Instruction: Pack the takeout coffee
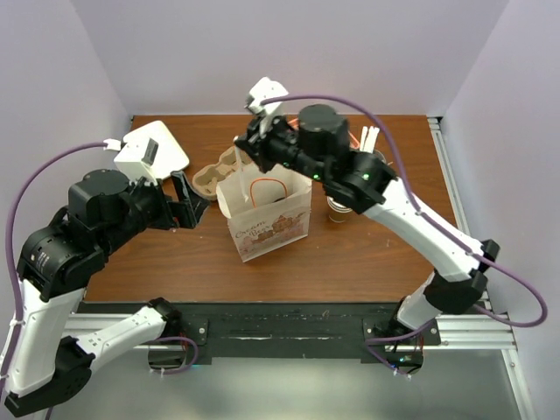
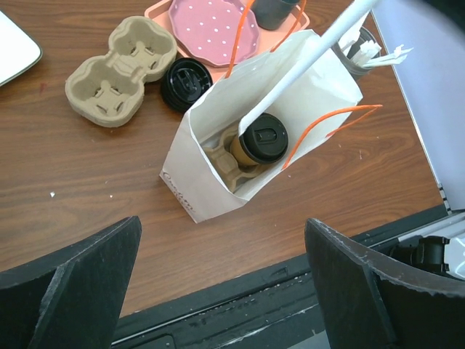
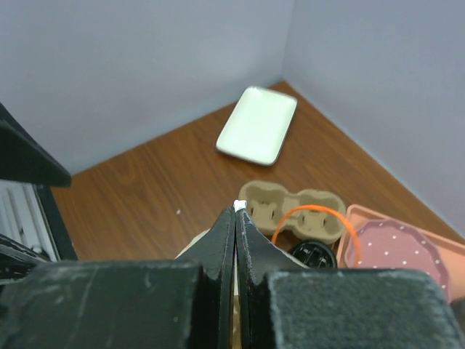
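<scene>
The takeout coffee [image 2: 263, 137], a brown cup with a black sip lid, stands in a cardboard carrier inside the white paper bag [image 2: 196, 185] with orange handles. A long white paper-wrapped stick [image 2: 305, 62] slants down into the bag, and its lower end lies beside the lid. My right gripper [image 3: 237, 212] is above the bag [image 1: 267, 219], shut on that stick, whose white tip [image 3: 238, 206] shows between the fingertips. My left gripper [image 2: 221, 233] hangs open and empty, left of the bag in the top view [image 1: 188, 203].
An empty two-cup carrier [image 2: 120, 69] and a loose black lid [image 2: 187, 81] lie behind the bag. A pink dotted plate [image 2: 211, 29] sits on an orange tray. A white plate [image 1: 157, 149] is at the back left. A holder of white sticks [image 1: 367, 144] stands right of the bag.
</scene>
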Robot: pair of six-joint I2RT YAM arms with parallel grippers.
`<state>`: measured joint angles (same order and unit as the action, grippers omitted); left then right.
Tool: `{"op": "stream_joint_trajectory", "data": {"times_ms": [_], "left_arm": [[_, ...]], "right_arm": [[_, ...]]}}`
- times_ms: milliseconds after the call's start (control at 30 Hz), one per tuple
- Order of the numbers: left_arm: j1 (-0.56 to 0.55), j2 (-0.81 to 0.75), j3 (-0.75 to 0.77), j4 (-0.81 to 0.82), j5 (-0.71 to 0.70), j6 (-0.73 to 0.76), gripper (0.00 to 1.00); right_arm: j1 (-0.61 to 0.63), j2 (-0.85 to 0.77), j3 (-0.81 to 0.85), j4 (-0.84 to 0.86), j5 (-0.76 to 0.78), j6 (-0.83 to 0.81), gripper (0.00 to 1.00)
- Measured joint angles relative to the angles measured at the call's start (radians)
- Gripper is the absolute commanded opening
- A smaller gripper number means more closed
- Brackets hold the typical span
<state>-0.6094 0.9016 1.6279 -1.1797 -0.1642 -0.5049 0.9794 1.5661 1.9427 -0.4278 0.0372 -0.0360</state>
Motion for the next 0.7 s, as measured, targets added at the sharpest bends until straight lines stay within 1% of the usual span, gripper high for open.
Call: {"op": "stream_joint_trajectory", "data": {"times_ms": [133, 333, 367, 400, 533, 600, 633, 700], "left_arm": [[0.0, -0.013, 0.0, -0.014, -0.024, 0.0, 1.0], [0.0, -0.061, 0.0, -0.018, -0.061, 0.0, 1.0], [0.0, -0.07, 0.0, -0.019, -0.068, 0.0, 1.0], [0.0, -0.076, 0.0, -0.019, -0.071, 0.0, 1.0], [0.0, -0.095, -0.013, -0.016, -0.08, 0.0, 1.0], [0.0, -0.095, -0.021, -0.014, -0.079, 0.0, 1.0], [0.0, -0.095, -0.023, -0.014, -0.079, 0.0, 1.0], [0.0, -0.093, -0.028, -0.011, -0.078, 0.0, 1.0]], "right_arm": [[0.04, 0.051, -0.012, -0.031, 0.006, -0.008, 0.0], [0.087, 0.053, -0.101, -0.02, 0.026, 0.0, 0.01], [0.091, 0.057, -0.105, -0.023, 0.032, 0.002, 0.08], [0.095, 0.064, -0.105, -0.021, 0.04, 0.004, 0.11], [0.103, 0.096, -0.105, -0.031, 0.085, 0.021, 0.19], [0.103, 0.107, -0.105, -0.039, 0.113, 0.034, 0.29], [0.103, 0.108, -0.105, -0.041, 0.124, 0.043, 0.4], [0.103, 0.109, -0.089, -0.069, 0.154, 0.062, 0.5]]}}
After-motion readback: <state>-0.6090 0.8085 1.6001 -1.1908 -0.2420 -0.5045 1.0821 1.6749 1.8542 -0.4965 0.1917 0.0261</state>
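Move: The paper bag I am lowering the straw into is centred about 5 cm ahead of my right hand, 4 cm to its right and some 26 cm below; its rim is nearer, about 16 cm down. The black-lidded coffee inside lies roughly 7 cm ahead, 8 cm right. Outside, the empty cup carrier stands 22 cm ahead, 9 cm left, and the white cups 11 cm ahead, 25 cm right. From my left hand the bag is about 14 cm ahead, 16 cm right. I sink my right hand about 10 cm towards the left end of the bag's mouth, drifting some 4 cm left and dipping the fingers about 15 degrees, with the straw pinched at first. Near the bottom I part the fingers to about a third and let go of the straw. My left hand, empty and wide open, eases 3 cm left and slightly back, away from the bag. ##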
